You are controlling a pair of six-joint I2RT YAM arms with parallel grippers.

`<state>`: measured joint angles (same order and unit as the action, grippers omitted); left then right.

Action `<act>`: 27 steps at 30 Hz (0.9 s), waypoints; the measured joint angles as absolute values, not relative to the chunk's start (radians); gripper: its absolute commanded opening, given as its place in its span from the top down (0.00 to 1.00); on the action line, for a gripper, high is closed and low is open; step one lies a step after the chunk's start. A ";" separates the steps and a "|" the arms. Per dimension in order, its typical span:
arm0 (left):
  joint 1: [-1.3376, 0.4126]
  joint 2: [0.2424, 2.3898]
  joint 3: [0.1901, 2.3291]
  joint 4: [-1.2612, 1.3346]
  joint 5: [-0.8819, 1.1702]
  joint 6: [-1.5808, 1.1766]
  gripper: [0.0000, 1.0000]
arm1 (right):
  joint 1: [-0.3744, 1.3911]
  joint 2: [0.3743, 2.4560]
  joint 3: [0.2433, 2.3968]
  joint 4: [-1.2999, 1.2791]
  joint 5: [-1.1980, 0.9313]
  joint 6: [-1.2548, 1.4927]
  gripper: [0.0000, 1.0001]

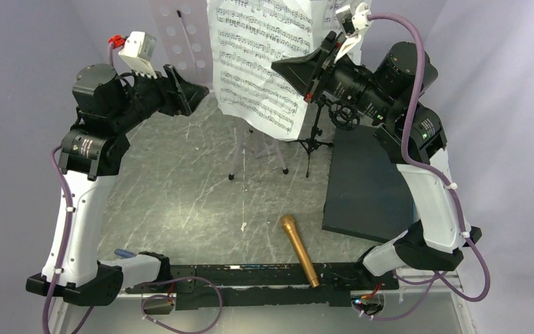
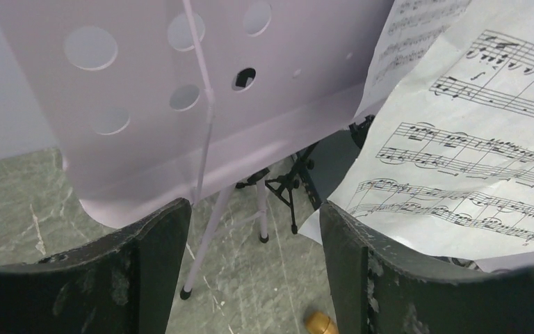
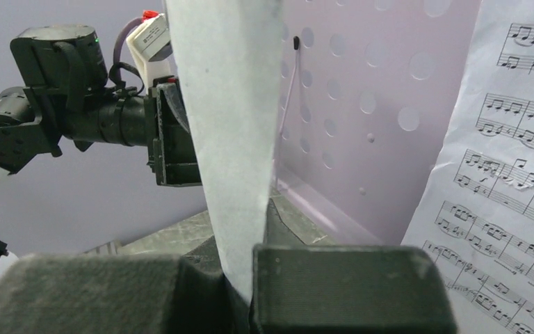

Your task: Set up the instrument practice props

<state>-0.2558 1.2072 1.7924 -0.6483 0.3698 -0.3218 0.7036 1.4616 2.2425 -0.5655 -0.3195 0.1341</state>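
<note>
The pale lilac music stand [image 1: 181, 35] stands at the back of the table, and its perforated desk [image 2: 181, 104] fills the left wrist view. My right gripper [image 1: 293, 71] is shut on a white music sheet [image 1: 264, 62], which hangs curled in front of the stand. That sheet runs edge-on between the jaws [image 3: 229, 125], and a second printed sheet [image 3: 514, 174] lies to the right against the desk [image 3: 375, 104]. My left gripper [image 1: 191, 94] hovers open by the desk's lower left, with nothing between its fingers [image 2: 146, 264]. The gold microphone [image 1: 299, 249] lies on the table near the front. The black mic stand [image 1: 316, 132] stands behind the sheet.
A dark grey slab [image 1: 368, 181] lies on the table under the right arm. The music stand's legs [image 2: 208, 229] and the mic stand's legs [image 2: 288, 184] stand close together below the desk. Grey walls close in the back and both sides.
</note>
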 measured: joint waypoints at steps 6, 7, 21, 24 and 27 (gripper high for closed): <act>-0.256 1.221 1.838 -0.618 0.323 -0.338 0.33 | 0.686 1.464 2.247 -0.521 -0.319 0.119 1.00; -0.256 1.225 1.845 -0.607 0.321 -0.339 0.34 | 0.685 1.465 2.246 -0.510 -0.319 0.118 1.00; -0.256 1.304 1.879 -0.498 0.298 -0.356 0.50 | 0.652 1.485 2.152 -0.334 -0.321 0.113 1.00; -0.256 1.307 1.879 -0.479 0.297 -0.356 0.55 | 0.643 1.496 2.151 -0.313 -0.321 0.116 1.00; -0.255 1.314 1.879 -0.468 0.297 -0.357 0.56 | 0.637 1.506 2.151 -0.292 -0.321 0.120 1.00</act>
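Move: The loose sheet of music already hangs from the right hand's shut fingers. The music stand's panel has its middle about 14 cm ahead of that hand, 3 cm to its left and 12 cm lower; the sheet already on the panel lies some 12 cm right of the panel's middle. From the open left hand, the thin page-holder rod is roughly 10 cm ahead, 1 cm left and 3 cm lower, and the panel's middle about 13 cm ahead and 11 cm right. The loose sheet, still pinched by its edge, is carried about 5 cm forward towards the stand's panel by the right hand, which rises a couple of centimetres first and sinks slightly later. The left hand lifts about 4 cm, then reaches as far forward towards the page-holder rod, tipping up slightly while its fingers narrow from three quarters open to under half, not yet gripping the rod. ##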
